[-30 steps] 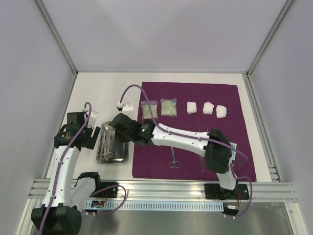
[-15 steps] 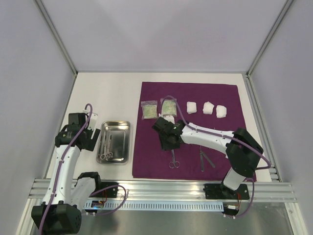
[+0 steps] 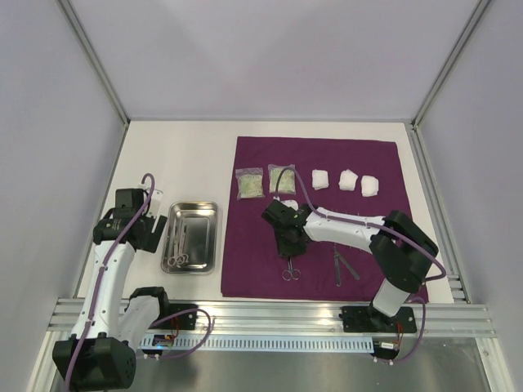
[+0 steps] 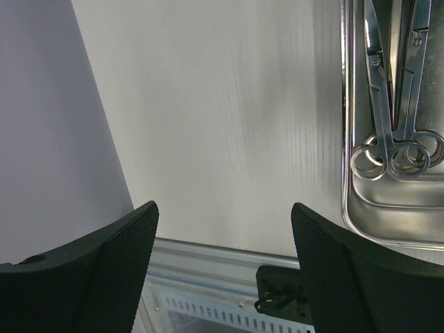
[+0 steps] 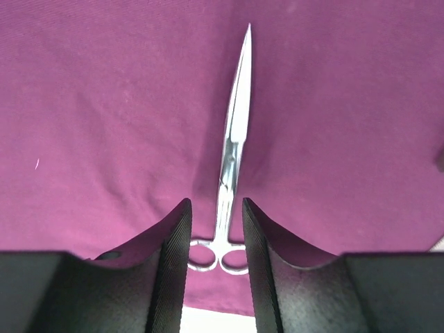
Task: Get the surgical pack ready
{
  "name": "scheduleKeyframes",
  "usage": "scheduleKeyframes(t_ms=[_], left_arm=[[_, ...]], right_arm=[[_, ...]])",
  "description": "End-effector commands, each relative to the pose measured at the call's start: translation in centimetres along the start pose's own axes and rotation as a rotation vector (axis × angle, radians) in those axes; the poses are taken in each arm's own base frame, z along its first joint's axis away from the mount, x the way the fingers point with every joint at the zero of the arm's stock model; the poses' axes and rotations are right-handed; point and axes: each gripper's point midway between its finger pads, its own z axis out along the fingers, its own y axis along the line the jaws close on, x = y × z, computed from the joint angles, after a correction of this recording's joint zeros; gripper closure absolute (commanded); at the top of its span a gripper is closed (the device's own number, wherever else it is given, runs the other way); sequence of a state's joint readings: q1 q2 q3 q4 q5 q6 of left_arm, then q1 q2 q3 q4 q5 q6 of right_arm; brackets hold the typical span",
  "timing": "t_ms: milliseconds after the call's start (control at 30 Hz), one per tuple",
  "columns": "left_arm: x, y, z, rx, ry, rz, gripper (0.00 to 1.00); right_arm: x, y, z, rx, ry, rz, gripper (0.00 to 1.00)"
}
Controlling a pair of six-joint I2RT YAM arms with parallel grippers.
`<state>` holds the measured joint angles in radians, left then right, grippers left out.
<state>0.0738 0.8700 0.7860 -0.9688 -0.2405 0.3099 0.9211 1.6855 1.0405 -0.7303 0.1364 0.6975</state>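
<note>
The deep-purple sheet [image 3: 376,237] lies flat on the right half of the table. On it are two clear packets [image 3: 249,184], three white gauze pads [image 3: 349,180], a pair of scissors [image 3: 291,266] and tweezers [image 3: 343,265]. My right gripper [image 3: 288,245] is low over the sheet, open by a narrow gap. Its jaws straddle the handle end of the scissors [image 5: 232,146] without closing on them. The steel tray [image 3: 211,237] sits left of the sheet with two more scissors [image 4: 392,104] in it. My left gripper [image 4: 225,270] is wide open and empty, just left of the tray [image 4: 388,225].
The aluminium rail [image 3: 270,314] runs along the near edge, close to the left gripper. Grey walls enclose the table on the left, back and right. The purple sheet's near edge [image 5: 208,316] is just beyond the scissor rings.
My right gripper has moved from over the steel tray rightward onto the purple sheet and has come down around the scissors lying there. The left arm has not moved.
</note>
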Motion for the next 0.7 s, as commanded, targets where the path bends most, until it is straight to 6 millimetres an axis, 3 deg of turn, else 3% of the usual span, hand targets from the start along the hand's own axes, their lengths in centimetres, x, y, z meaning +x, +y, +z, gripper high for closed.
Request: scheduleKeyframes(t_ms=[0, 300, 667], left_arm=[[0.0, 0.3, 0.1, -0.019, -0.002, -0.026, 0.14], [0.1, 0.4, 0.2, -0.027, 0.006, -0.028, 0.14], [0.0, 0.4, 0.1, -0.03, -0.002, -0.032, 0.14]], right_arm=[[0.2, 0.0, 1.4, -0.011, 0.017, 0.009, 0.64], [1.7, -1.1, 3.9, 0.045, 0.059, 0.008, 0.7], [1.2, -1.0, 3.7, 0.048, 0.03, 0.001, 1.0]])
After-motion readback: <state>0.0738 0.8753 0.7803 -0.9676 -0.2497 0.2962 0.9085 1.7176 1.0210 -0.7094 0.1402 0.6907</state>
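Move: Almost directly beneath the right hand lie the scissors, their middle about 3 cm ahead, 1 cm to the right and some 3 cm down. Two flat tool handles lie roughly 15 cm to that hand's right and 4 cm back; the nearer green-filled bag is about 21 cm ahead and 2 cm left. From the idle left hand, the scissors are around 44 cm right, 1 cm ahead and 12 cm down. Sinking about 1.5 cm onto the scissors in a short drop, the right hand then stays low and eases under 1 cm to the right as its half-open fingers close. The pads pinch the shanks from both sides between pivot and finger rings, fingers still pointing down, with hardly any turn of the wrist. ##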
